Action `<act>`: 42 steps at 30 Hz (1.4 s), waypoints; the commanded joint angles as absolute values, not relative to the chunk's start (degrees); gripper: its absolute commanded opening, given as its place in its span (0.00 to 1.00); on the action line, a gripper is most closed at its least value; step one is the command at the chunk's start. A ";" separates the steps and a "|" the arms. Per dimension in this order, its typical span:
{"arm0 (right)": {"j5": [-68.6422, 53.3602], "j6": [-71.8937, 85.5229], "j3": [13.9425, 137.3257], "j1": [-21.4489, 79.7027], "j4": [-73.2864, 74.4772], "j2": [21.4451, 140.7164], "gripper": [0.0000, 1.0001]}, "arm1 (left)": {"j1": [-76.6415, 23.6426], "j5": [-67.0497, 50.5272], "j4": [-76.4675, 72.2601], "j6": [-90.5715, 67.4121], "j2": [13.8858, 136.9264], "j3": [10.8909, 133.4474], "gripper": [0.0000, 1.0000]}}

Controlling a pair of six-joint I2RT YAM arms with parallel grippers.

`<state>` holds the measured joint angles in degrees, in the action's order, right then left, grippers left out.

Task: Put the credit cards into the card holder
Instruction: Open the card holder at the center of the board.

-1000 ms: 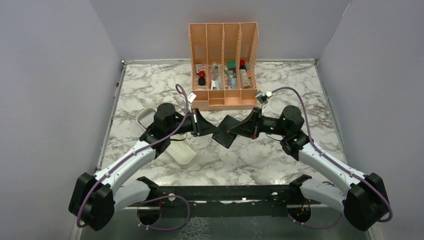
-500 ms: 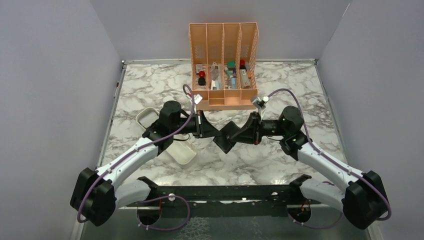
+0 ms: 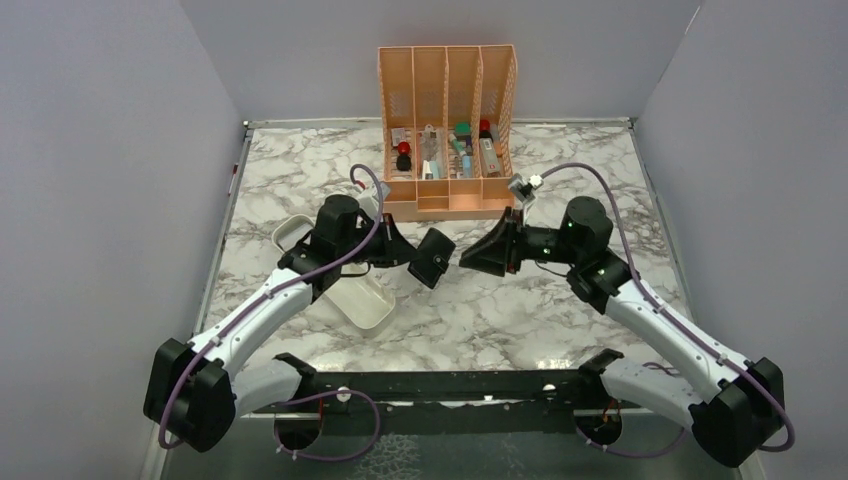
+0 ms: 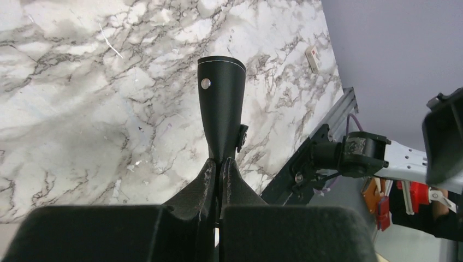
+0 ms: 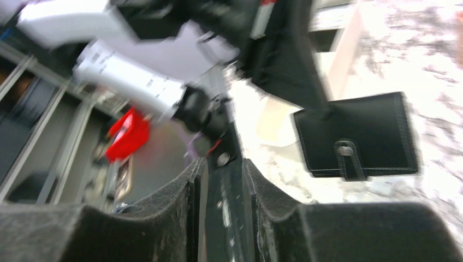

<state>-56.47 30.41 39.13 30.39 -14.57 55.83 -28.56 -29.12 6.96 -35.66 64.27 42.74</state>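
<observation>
The black card holder (image 3: 433, 257) hangs well above the marble, folded shut, pinched at one edge by my left gripper (image 3: 412, 254). In the left wrist view the card holder (image 4: 220, 109) shows edge-on with a silver stud, and the left gripper (image 4: 220, 162) is shut on it. My right gripper (image 3: 467, 259) stands a little to the holder's right, apart from it. The right wrist view shows the right gripper (image 5: 224, 164) open with nothing between its fingers, and the card holder (image 5: 357, 136) with its clasp tab ahead. The credit cards are hidden.
An oblong white tray (image 3: 365, 305) lies under the left arm, partly covered. The tall orange slotted organiser (image 3: 447, 130) with small items stands at the back centre. A black frame rail (image 3: 450, 385) runs along the near edge. Grey walls close both sides.
The right gripper has opened and let go of the card holder. The left gripper still holds the holder, which has swung in closer to it.
</observation>
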 commanded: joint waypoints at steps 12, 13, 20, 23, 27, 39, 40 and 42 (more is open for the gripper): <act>-2.68 44.80 54.71 48.24 8.33 76.51 0.54 | -28.53 -26.78 -1.96 -33.91 57.14 42.16 0.00; -1.30 45.23 54.73 48.25 8.77 76.89 0.53 | -28.48 -27.07 -1.89 -33.66 56.91 42.06 0.00; 4.12 45.48 54.43 48.25 9.97 76.81 0.51 | -28.48 -30.88 -2.44 -30.60 56.00 41.97 0.00; 3.10 45.40 54.16 48.25 8.21 76.18 0.51 | -28.48 -30.93 -1.62 -29.39 56.35 42.08 0.00; 1.59 46.87 53.69 48.25 5.88 75.51 0.52 | -28.48 -30.38 0.13 -27.90 57.41 42.36 0.00; -1.86 51.81 52.78 48.25 -0.07 77.29 0.55 | -28.51 -30.49 1.05 -27.04 58.32 42.20 0.00; -1.80 51.93 52.62 48.25 -0.53 77.29 0.55 | -28.48 -30.50 1.18 -26.92 58.42 42.19 0.00; -1.63 51.94 52.21 48.25 -1.43 77.17 0.55 | -28.49 -30.61 1.56 -26.69 58.70 42.27 0.00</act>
<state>-1.61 49.87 53.17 48.05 4.16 77.14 -28.42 -27.73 1.48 -27.53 58.30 42.28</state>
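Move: The left fingers already pinch the card holder, its middle about 4 cm to their right, 1 cm ahead and 2 cm below. From the right hand the holder lies roughly 9 cm ahead, 8 cm left and 14 cm lower. Counted from the left hand, the white tray is some 18 cm left, 3 cm ahead and 14 cm below; the orange organiser is about 22 cm ahead, 8 cm right and 10 cm below. Right hand opens wider, reaching 9 cm forward and down, also left, astride the strap; left raises the holder 4 cm. ##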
